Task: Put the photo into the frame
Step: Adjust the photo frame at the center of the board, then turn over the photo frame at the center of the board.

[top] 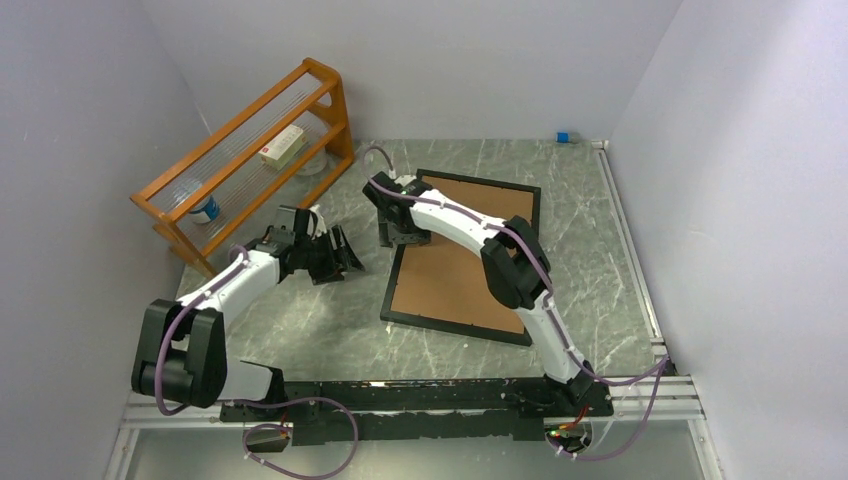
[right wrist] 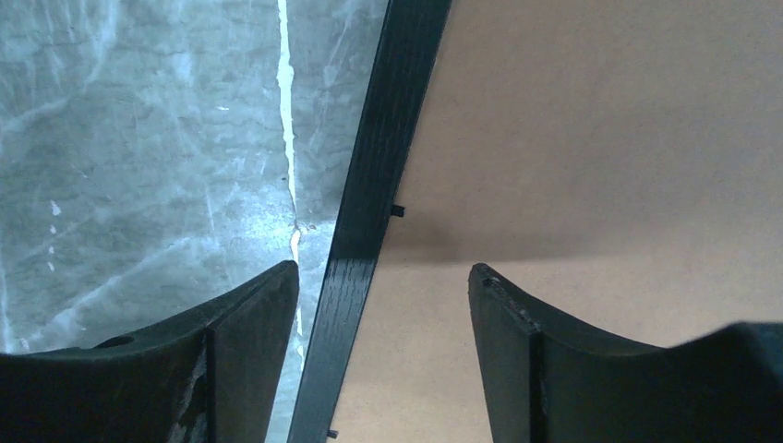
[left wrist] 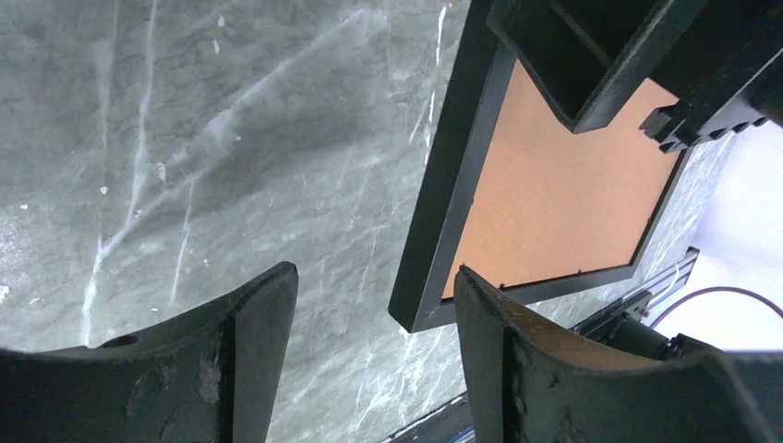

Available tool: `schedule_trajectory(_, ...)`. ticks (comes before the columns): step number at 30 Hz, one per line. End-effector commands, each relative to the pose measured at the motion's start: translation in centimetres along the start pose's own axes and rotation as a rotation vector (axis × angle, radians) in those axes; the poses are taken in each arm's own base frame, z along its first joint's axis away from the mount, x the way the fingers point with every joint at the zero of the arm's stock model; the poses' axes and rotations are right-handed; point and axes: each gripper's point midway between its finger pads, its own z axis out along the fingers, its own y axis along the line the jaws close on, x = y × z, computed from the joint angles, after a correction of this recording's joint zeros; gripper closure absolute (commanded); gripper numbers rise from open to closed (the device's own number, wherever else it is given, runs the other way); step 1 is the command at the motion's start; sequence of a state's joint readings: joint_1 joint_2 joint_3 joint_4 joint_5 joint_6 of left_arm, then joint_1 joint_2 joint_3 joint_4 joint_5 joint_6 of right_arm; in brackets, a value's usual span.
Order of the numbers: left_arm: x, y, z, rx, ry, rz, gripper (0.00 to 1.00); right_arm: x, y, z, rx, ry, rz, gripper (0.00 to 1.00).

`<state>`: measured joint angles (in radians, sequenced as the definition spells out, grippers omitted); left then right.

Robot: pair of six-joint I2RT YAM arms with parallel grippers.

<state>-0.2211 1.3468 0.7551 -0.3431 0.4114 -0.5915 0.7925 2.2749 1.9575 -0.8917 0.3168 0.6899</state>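
The frame (top: 455,328) lies flat in the middle of the table, its thin black border around a brown backing board (top: 460,280) that faces up. The photo shows in no view. My right gripper (top: 398,238) hangs over the frame's left edge. In the right wrist view this gripper (right wrist: 383,269) is open, with the black border (right wrist: 369,185) running between its fingers and the board (right wrist: 600,138) on the right. My left gripper (top: 340,258) sits left of the frame. It is open and empty (left wrist: 374,272), with the frame's near corner (left wrist: 434,231) just beyond its fingertips.
An orange wooden rack (top: 250,160) stands at the back left, holding a white box (top: 283,147) and a blue-and-white tub (top: 205,210). A small blue item (top: 563,137) sits at the back wall. A white rail (top: 625,230) runs along the table's right edge.
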Motion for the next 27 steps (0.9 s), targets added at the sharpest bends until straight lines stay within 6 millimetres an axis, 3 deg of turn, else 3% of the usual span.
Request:
schedule_trajectory(1, 0.4, 0.6, -0.3, -0.010, -0.005, -0.043, 0.32, -0.3, -0.3, -0.5, 0.036, 0.010, -0.023, 0.33)
schedule_trajectory(5, 0.5, 0.1, 0.0, 0.023, 0.009, -0.047, 0.32, 1.2, -1.0, 0.1, 0.091, 0.048, -0.048, 0.40)
schedule_trajectory(13, 0.4, -0.4, 1.1, 0.064, 0.032, -0.069, 0.32, 4.7, -3.9, -0.6, 0.153, 0.133, -0.073, 0.67)
schedule_trajectory(20, 0.7, -1.6, 2.3, 0.166, 0.085, -0.079, 0.32, 8.3, -5.7, -1.5, 0.129, 0.213, 0.015, 0.72)
schedule_trajectory(27, 2.5, -3.0, 3.9, 0.292, 0.234, -0.113, 0.34, 9.3, -6.3, -0.4, 0.115, 0.277, 0.109, 0.70)
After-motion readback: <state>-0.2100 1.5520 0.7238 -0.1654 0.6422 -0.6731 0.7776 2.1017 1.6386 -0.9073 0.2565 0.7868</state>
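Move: The stretch of the photo frame's left rail to be gripped runs right under the open right hand, about 1 cm to its left and some 2 cm below. The frame's middle lies about 13 cm to the right and 4 cm back. Its far left corner is some 15 cm ahead and 3 cm right, its near left corner 17 cm back and 5 cm left. From the left hand, that stretch of rail is about 11 cm right, 7 cm ahead and 5 cm below. The right hand's fingers close from wide open and pinch the frame's left rail, one finger outside it and one over the backboard side, after the hand sinks about 1.5 cm. Keeping that hold, it drags the rail back about 5 cm and just as far right. Clear of the frame, the left hand sinks and shifts right some 3 cm each, tipping its fingers further down. ##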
